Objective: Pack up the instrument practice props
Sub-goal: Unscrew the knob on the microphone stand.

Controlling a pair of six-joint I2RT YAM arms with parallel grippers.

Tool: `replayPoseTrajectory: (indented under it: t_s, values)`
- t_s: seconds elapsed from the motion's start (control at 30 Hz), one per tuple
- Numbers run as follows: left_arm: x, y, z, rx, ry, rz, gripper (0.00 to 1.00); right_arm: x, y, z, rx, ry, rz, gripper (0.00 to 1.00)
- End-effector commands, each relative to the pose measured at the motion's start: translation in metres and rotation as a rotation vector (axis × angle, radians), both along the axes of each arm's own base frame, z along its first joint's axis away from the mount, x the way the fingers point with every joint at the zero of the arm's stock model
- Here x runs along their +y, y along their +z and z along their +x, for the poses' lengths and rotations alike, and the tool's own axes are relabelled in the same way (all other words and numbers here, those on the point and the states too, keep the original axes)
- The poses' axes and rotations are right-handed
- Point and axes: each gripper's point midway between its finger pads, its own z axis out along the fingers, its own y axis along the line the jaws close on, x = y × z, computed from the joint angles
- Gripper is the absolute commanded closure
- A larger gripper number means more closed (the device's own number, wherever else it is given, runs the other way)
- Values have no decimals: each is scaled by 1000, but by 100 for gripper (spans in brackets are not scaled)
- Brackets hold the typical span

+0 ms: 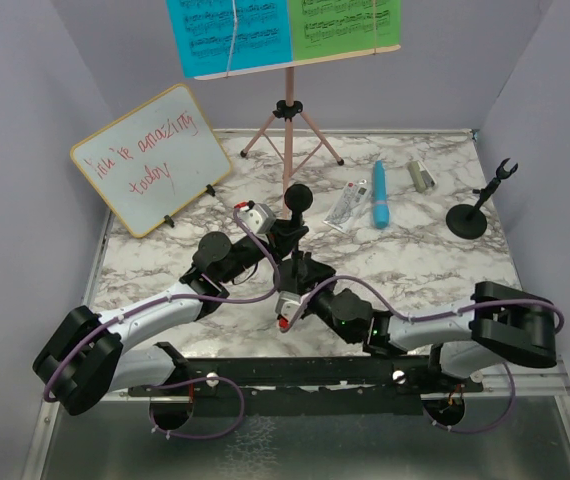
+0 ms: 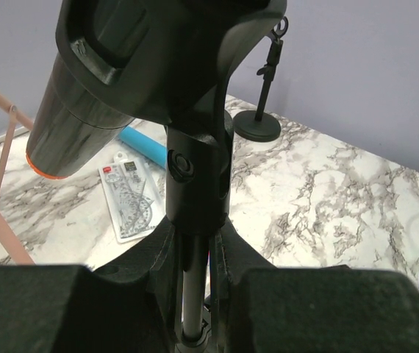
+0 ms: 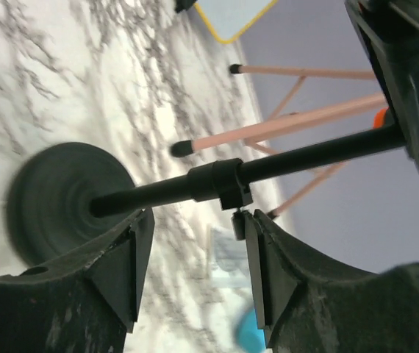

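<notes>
My left gripper [image 2: 195, 294] is shut on the thin pole of a black mic holder [image 2: 195, 184], and the black microphone [image 2: 99, 95] with an orange ring sits in its clip. From above, this holder [image 1: 295, 225] stands between both grippers at mid-table. My right gripper [image 3: 195, 228] is open beside the same holder's pole [image 3: 305, 158], near its round base [image 3: 62, 198]. One fingertip [image 3: 257, 235] touches the collar's small knob. The blue microphone [image 1: 379, 195] lies flat. A second mic holder [image 1: 470, 215] stands at the right. The pink tripod music holder [image 1: 287, 120] carries blue [image 1: 230, 30] and green [image 1: 345, 22] sheets.
A yellow-framed whiteboard [image 1: 155, 160] leans at the back left. A packaged ruler set [image 1: 348, 205] lies beside the blue microphone, and a small grey object [image 1: 422, 176] lies to the right of it. Purple walls close in the marble table [image 1: 415, 270] on three sides.
</notes>
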Motion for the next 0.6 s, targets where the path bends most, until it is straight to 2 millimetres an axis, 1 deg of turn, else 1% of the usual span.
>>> replayPoseTrajectory:
  t_s: [0.0,0.03,0.17,0.23,0.37,0.57]
  values:
    - [4,-31,1,95,25,67,100,-7,-33,-18,302,11,83,41]
    - [3,-31,1,93,24,69,100,-10,-33,-18,339,7,104,40]
    - [7,-31,2,86,41,72,100,-19,-19,-14,474,-13,272,33]
    - [7,-32,2,81,42,76,100,-27,-12,-6,550,-49,374,27]
    - [7,-32,0,72,32,84,100,-37,0,3,718,-89,544,22]
    - [3,-35,-2,68,3,95,100,-37,18,9,987,-59,763,22]
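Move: The microphone stand's knob, already released, sits about 3 cm ahead of the right hand, 1 cm right and 1 cm above. The stand's round base is some 4 cm ahead, 1 cm left and 12 below; the tripod's near foot is about 18 cm ahead, 4 left, and the plastic packet 24 ahead, 12 right, both 13 below. The left hand has the knob about 9 cm below, 1 back and 2 right. Swinging out to its right by about 5 cm, the open right hand moves clear of the knob, after a slight draw back also coming forward some 3 cm until it is beside the pole. It rolls roughly 50 degrees clockwise as seen from behind the hand, fingers still pointing forward-left and spreading wider. The left hand stays still and keeps its pinch on the pole below the microphone clip. ##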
